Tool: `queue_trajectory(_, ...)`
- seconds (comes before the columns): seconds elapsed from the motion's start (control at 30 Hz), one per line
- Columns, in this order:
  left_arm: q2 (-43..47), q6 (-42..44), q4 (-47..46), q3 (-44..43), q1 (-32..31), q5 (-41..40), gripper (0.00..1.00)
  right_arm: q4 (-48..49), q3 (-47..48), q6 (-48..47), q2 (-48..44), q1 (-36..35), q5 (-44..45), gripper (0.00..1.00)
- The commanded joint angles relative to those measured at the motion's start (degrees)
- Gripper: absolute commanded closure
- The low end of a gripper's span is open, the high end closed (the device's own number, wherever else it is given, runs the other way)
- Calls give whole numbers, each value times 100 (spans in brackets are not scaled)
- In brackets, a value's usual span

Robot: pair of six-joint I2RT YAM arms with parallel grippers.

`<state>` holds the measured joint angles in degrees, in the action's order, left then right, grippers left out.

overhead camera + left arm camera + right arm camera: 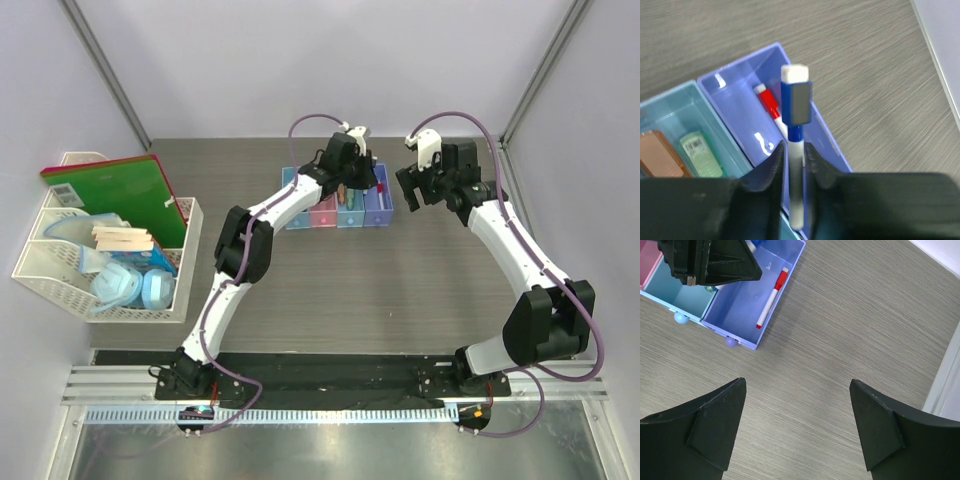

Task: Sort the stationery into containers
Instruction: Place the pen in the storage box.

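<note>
In the left wrist view a white marker with a blue cap (796, 102) stands upright between the fingers of my left gripper (795, 150), over the purple-blue bin (735, 95). The jaws are barely parted, with a thin sliver of gap on each side of the barrel. A red-capped marker (769, 106) lies inside that bin. The light blue bin (675, 112) beside it holds a green-white bottle (701, 152). My right gripper (797, 430) hangs open over bare table, right of the containers (340, 212), holding nothing.
A white mesh organiser (100, 260) stands at the far left with a green notebook (125, 195) and wooden sticks (122, 238). The enclosure's right wall (950, 340) runs close to the right arm.
</note>
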<state>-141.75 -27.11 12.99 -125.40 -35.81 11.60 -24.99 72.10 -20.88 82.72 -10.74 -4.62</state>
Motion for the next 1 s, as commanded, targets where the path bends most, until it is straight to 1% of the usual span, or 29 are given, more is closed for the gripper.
queue_trajectory(0.0, -19, -163, -412, -335, 30, 62, 68, 267, -46, -56, -318, 11, -47, 11)
queue_trajectory(0.07, -37, -154, -438, -353, 30, 71, 66, 284, -64, -56, -361, 11, -56, 11)
queue_trajectory(0.2, -28, -171, -456, -336, 30, 62, 64, 293, -99, -56, -432, 11, -91, 11)
queue_trajectory(0.47, 323, -172, -316, -230, 223, 35, 64, 302, -108, -56, -458, 19, -109, 10)
queue_trajectory(0.5, 402, -119, -245, -239, 250, 53, 63, 302, -99, -56, -458, 20, -118, 10)
queue_trajectory(0.6, 893, 512, 264, -265, 355, 54, 61, 293, -73, 14, -432, 11, -127, 10)
queue_trajectory(0.63, 1200, 749, 474, -213, 373, -51, 60, 302, -55, 58, -397, 19, -144, 10)
queue_trajectory(0.7, 1605, 1373, 958, -29, 487, -175, 52, 285, -64, 111, -371, 11, -258, 10)
queue_trajectory(0.73, 1816, 1506, 1072, 294, 548, -149, 48, 284, -81, 128, -362, 11, -319, 10)
queue_trajectory(0.77, 2331, 1786, 1213, 523, 706, -114, 40, 284, -82, 146, -335, 19, -372, 10)
queue_trajectory(0.8, 2580, 1884, 1284, 778, 794, -79, 34, 276, -82, 163, -300, 11, -434, 10)
queue_trajectory(0.83, 2861, 1946, 1311, 1329, 882, -61, 28, 250, -38, 190, -283, 2, -452, 10)
queue_trajectory(0.87, 3368, 2042, 1328, 1630, 1066, -35, 20, 232, -3, 199, -230, 11, -478, 9)
queue_trajectory(0.9, 3643, 2226, 1355, 1920, 1163, -26, 19, 197, 24, 207, -204, 19, -513, 9)
queue_trajectory(0.93, 3881, 2289, 1364, 2506, 1251, -26, 17, 127, 102, 225, -169, 11, -548, 9)
queue_trajectory(0.97, 4101, 2359, 1372, 2790, 1452, 26, 8, 100, 138, 243, -125, 11, -566, 9)
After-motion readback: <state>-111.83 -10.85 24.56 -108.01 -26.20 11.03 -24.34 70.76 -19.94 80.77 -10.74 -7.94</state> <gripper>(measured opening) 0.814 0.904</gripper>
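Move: The left hand holds the blue pen over the purple compartment of the storage box, whose middle is about 7 cm below it, 1 cm back and 2 cm right. The red pen in it lies roughly 3 cm right and 1 cm back, the green bottle 5 cm left and 1 cm back. For the right hand the purple compartment is some 7 cm ahead, 9 cm left and 17 cm below. The left fingers open wide, letting go of the blue pen, then the hand pulls about 15 cm left and up. ##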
